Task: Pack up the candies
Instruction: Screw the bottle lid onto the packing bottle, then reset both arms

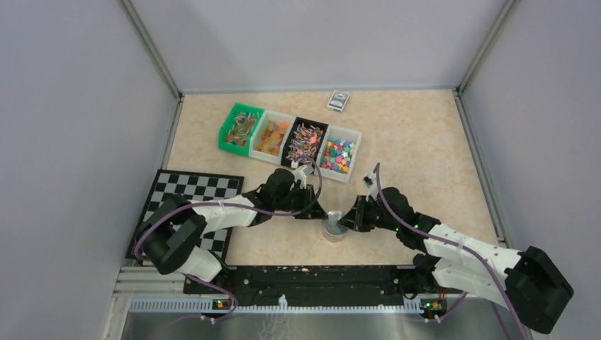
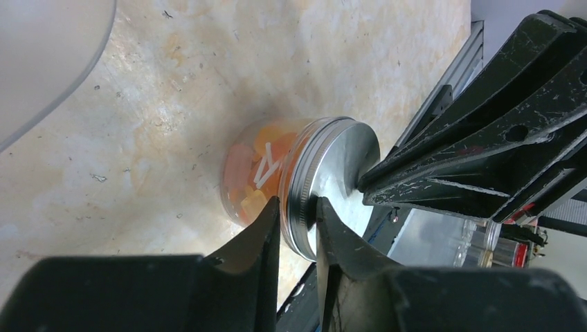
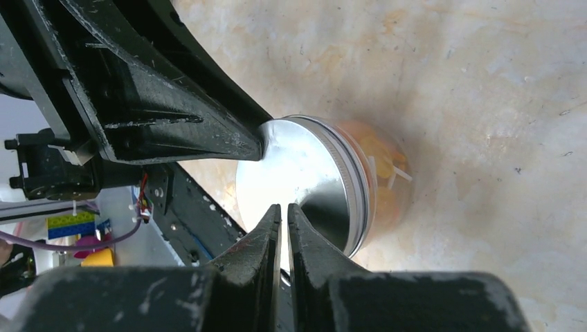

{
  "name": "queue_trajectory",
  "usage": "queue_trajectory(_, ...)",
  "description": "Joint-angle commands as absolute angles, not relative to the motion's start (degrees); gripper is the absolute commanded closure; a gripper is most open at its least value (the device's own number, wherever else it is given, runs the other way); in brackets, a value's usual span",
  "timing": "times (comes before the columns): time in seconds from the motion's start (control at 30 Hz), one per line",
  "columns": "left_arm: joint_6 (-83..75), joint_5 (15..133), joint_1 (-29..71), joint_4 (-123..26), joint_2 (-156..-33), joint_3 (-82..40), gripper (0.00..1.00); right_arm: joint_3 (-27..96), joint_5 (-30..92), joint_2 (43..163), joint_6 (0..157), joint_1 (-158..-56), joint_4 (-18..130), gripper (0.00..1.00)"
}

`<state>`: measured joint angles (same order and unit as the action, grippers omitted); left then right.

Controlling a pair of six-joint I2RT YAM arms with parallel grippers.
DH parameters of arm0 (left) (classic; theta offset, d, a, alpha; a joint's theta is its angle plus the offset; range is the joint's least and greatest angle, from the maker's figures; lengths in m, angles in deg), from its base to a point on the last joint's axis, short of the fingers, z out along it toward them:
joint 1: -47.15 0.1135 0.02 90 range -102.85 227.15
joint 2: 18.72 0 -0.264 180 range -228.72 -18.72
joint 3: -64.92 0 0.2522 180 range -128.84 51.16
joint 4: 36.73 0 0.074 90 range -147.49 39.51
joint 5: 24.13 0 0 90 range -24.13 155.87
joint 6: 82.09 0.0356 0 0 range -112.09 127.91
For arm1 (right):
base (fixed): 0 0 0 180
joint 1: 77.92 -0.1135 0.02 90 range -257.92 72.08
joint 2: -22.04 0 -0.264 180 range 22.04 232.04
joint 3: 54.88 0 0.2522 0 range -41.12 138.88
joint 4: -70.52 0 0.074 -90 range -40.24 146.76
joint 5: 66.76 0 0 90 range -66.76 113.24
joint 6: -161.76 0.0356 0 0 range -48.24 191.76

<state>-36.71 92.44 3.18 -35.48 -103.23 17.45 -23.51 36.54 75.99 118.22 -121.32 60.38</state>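
Note:
Orange candies [image 2: 253,166] fill a small clear cup [image 1: 334,228] that stands on the table with a round silver lid [image 2: 339,166] on it. My left gripper [image 2: 297,207] comes in from the left and is slightly open at the lid's rim, with nothing held between its fingers. My right gripper [image 3: 282,207] is shut with nothing between its fingers, and its tip rests on the lid's top [image 3: 304,173]. More candies [image 1: 306,142] lie in the bins behind. The cup's far side is hidden.
Four bins stand in a row at the back: green [image 1: 228,132], clear with orange pieces [image 1: 275,136], black [image 1: 306,126], white with mixed colours [image 1: 352,157]. A chessboard mat [image 1: 188,191] lies at the left. A small card box [image 1: 338,100] sits by the back wall.

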Motion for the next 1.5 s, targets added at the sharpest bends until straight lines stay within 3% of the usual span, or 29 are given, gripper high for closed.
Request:
queue_trajectory(0.0,-31.4,83.2,3.0,-47.8,-104.8,18.6,0.73,-25.3,32.2,77.6,116.6,-121.8,53.1,0.92)
queue_trajectory(0.27,-27.0,84.7,3.7,-53.9,-103.8,5.5,0.60,-17.3,33.5,78.2,115.7,-121.4,53.3,0.89)
queue_trajectory(0.43,-25.6,84.1,4.8,-58.1,-101.0,-1.8,0.54,-8.3,35.2,77.5,113.6,-120.4,50.6,0.81)
queue_trajectory(0.6,-21.9,81.9,9.4,-66.0,-94.4,-11.2,0.49,4.5,30.1,75.0,107.7,-120.1,38.9,0.56)
queue_trajectory(0.67,-19.7,80.1,11.1,-69.2,-91.5,-15.3,0.42,10.3,26.1,73.9,104.2,-120.1,32.9,0.35)
queue_trajectory(0.7,-18.2,78.6,11.5,-71.0,-90.0,-17.3,0.39,13.2,24.0,73.4,102.9,-120.1,30.2,0.19)
queue_trajectory(0.73,-16.9,77.2,11.9,-72.3,-88.7,-19.2,0.36,15.6,21.8,72.9,101.7,-120.1,28.1,0.15)
queue_trajectory(0.93,-10.9,68.9,12.1,-77.8,-80.9,-25.8,0.24,23.4,7.9,68.3,100.7,-120.1,18.9,0.13)
queue_trajectory(1.17,-6.8,62.4,12.0,-78.6,-70.3,-21.9,0.02,19.9,0.6,61.5,100.3,-120.1,16.5,0.12)
queue_trajectory(1.47,-10.3,65.3,12.0,-74.7,-57.0,-5.5,0.01,9.6,-5.1,51.0,102.6,-120.1,18.2,0.11)
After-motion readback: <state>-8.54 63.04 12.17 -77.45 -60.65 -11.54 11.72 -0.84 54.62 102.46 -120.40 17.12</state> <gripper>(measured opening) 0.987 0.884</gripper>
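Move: Each hand has its fingertips at the lid on the packing bottle; the bottle's middle lies about 2 cm back and 2 cm to the right of the left hand and 4 cm below it, and from the right hand roughly 1 cm ahead, 2 cm to the left and 4 cm below. The clear scoop lies on the table some 9 cm ahead and 11 cm to the left of the left hand. The box of coloured stars is about 20 cm ahead and 2 cm to the right of the left hand. Both hands come free of the lid's opposite sides, creeping off for the first half second and then sweeping up and apart from the bottle, fingers opening wide: the left rises over 30 cm and swings about 16 cm left, first forward and then partly back. The right rises some 25 cm and draws about 13 cm to the right and slightly forward, both sinking a few centimetres at the end while the wrists swing the fingers up and round to point mostly forward. ##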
